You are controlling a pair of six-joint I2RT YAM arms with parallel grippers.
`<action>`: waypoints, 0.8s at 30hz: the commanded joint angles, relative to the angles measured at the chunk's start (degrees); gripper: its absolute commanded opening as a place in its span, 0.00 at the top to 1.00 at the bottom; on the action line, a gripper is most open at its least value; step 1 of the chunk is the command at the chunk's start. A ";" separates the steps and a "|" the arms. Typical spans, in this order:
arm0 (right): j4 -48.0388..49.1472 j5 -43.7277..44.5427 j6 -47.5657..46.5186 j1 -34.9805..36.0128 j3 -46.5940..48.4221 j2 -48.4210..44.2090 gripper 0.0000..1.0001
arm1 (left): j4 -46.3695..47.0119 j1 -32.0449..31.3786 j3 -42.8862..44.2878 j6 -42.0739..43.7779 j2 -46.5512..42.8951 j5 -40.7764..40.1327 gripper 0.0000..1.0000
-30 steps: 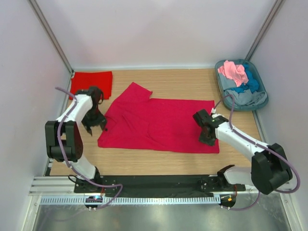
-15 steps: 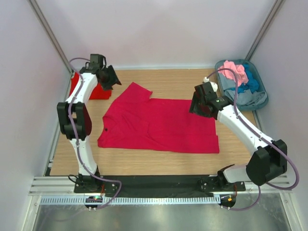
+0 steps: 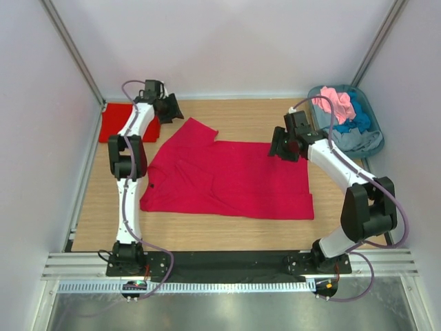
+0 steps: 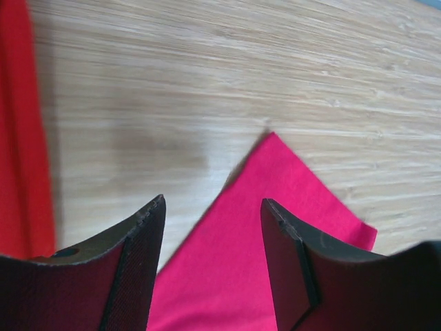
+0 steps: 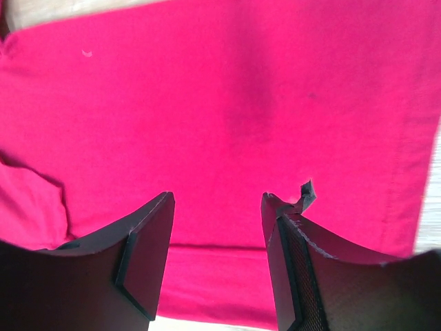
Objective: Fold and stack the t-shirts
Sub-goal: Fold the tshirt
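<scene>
A crimson t-shirt (image 3: 220, 176) lies spread flat in the middle of the wooden table. My left gripper (image 3: 172, 109) is open and empty above the shirt's far-left sleeve; in the left wrist view that sleeve corner (image 4: 275, 207) lies just beyond the open fingers of the left gripper (image 4: 213, 207). My right gripper (image 3: 278, 146) is open and empty over the shirt's far right edge; the right wrist view shows the right gripper (image 5: 217, 200) above crimson cloth (image 5: 220, 103) with a hem. A folded scarlet t-shirt (image 3: 117, 121) lies at the far left, also in the left wrist view (image 4: 21, 138).
A grey-blue oval tub (image 3: 314, 118) stands at the far right corner with a pink shirt (image 3: 333, 102), a blue one (image 3: 358, 117) and a grey one (image 3: 348, 140) heaped in it. White walls close in the table on three sides.
Both arms swung from the near side of the shirt to its far side: the left from the left edge to the far-left sleeve, the right from the near-right corner to the far right edge. The shirt stayed put.
</scene>
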 commanded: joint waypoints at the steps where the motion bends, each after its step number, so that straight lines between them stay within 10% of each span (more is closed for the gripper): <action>1: 3.83 -3.89 -0.02 0.23 -1.82 0.85 0.40 | 6.87 -0.10 2.30 -2.61 3.04 5.66 0.42; 19: -7.49 12.01 9.72 -7.50 12.57 17.52 0.39 | 9.09 -4.49 1.69 -5.78 8.50 6.89 0.55; 24: -14.26 19.83 14.65 -9.35 23.38 25.71 0.41 | 9.70 -5.28 1.78 -7.19 8.51 8.56 0.79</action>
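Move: Just to the right of the left hand, about 8 cm across, 2 cm ahead and 4 cm down, is the far-left corner of the pink t-shirt. The folded red t-shirt is centred about 18 cm to this hand's left, level with it, and the sleeve's other corner is some 17 cm right and 4 cm back. The t-shirt's far-right corner is roughly 13 cm right of the right hand, 9 cm ahead and 10 cm down; from that hand the bin is about 28 cm right and 18 cm ahead, and the near-right corner 14 cm right and 25 cm back. Dropping a couple of centimetres first, the left hand then sweeps about 7 cm right, low over the table, onto the t-shirt's far-left corner, its fingers drawing in from half open to around the cloth. The right hand sinks slightly and pauses, then swings right, forward and down towards the far-right corner, turning some 25 degrees clockwise with fingers still open and not yet on the cloth. ##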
